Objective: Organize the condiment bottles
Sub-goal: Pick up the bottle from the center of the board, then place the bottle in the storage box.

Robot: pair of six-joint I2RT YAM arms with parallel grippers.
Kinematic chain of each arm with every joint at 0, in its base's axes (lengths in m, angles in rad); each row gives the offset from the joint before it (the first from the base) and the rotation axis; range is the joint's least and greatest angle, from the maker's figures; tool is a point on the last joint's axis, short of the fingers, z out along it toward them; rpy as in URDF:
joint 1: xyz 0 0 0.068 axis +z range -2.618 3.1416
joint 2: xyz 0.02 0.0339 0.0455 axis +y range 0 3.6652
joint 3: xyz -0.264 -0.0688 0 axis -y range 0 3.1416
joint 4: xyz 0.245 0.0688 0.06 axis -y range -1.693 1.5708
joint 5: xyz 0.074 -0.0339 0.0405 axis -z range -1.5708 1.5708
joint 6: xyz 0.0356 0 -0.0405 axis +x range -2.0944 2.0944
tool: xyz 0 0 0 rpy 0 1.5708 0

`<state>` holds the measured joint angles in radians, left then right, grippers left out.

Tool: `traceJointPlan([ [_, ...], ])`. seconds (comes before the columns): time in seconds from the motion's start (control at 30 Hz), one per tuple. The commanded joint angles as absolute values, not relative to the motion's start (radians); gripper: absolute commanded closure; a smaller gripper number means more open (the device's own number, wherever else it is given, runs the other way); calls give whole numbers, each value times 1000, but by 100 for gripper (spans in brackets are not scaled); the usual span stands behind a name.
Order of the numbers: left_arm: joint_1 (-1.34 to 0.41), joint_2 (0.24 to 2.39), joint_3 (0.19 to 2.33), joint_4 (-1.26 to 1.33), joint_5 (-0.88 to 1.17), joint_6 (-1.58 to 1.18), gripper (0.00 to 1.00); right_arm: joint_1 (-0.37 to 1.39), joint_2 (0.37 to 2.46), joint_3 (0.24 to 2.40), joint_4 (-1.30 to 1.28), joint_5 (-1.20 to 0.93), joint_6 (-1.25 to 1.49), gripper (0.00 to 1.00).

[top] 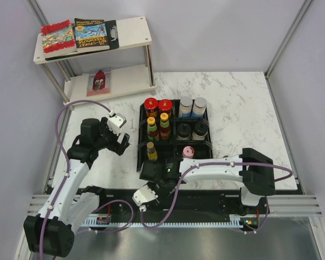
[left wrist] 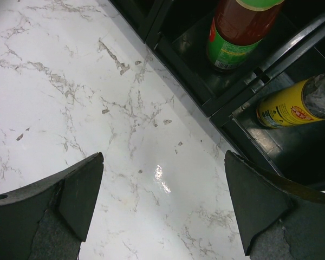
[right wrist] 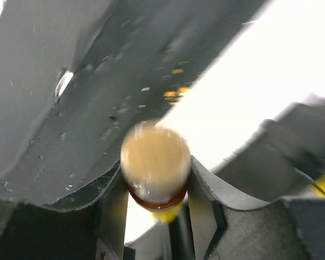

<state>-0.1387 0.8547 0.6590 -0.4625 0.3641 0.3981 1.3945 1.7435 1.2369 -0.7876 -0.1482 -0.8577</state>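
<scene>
In the right wrist view my right gripper (right wrist: 155, 181) is shut on a small condiment bottle (right wrist: 154, 160) with a cream cap, amber neck and yellow label. The top view hides this bottle under the right gripper, at the near side of the black tray (top: 208, 142). Several other condiment bottles fill the tray: red-capped ones (top: 150, 104), silver-capped jars (top: 185, 107), black-capped jars (top: 183, 131) and a pink-capped one (top: 188, 152). My left gripper (left wrist: 163, 157) is open over bare marble left of the tray, holding nothing.
A white two-level shelf (top: 131, 28) with colourful books (top: 76, 36) stands at the back left. In the left wrist view a red-sauce bottle (left wrist: 235, 32) and a yellow-labelled bottle (left wrist: 292, 105) stand in tray compartments to the right of the fingers.
</scene>
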Motion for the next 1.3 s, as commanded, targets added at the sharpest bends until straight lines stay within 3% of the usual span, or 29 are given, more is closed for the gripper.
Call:
traceJointPlan([
  [0.0,-133,839,653,-436,371,407,1,1365,1606,1330,-698,-208,-737,100],
  [0.43,-129,853,653,-436,364,407,1,1148,1431,1371,-503,-454,-509,100],
  [1.27,-126,861,655,-439,374,410,1,896,1428,1353,-453,-569,-472,100],
])
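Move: My right hand already grips the yellow-labelled bottle just above the black board. The free slot in the crate's front-left compartment lies about 17 cm ahead and 3 cm to the right, roughly level in height. The yellow bottle already in there stands about 18 cm ahead and 4 cm left, the pink-capped bottle 17 cm ahead and 10 cm right. From my left hand the slot is about 18 cm right, level ahead, some 12 cm lower. With my right fingers kept shut on the yellow-labelled bottle, I lift it fast off the board's area, some 18 cm up and at first a little left, then carry it about 13 cm forward over the crate's front edge, easing back slightly right. Meanwhile my wrist swings the fingers from pointing down out towards the left, about 40 degrees, and turns clockwise. ##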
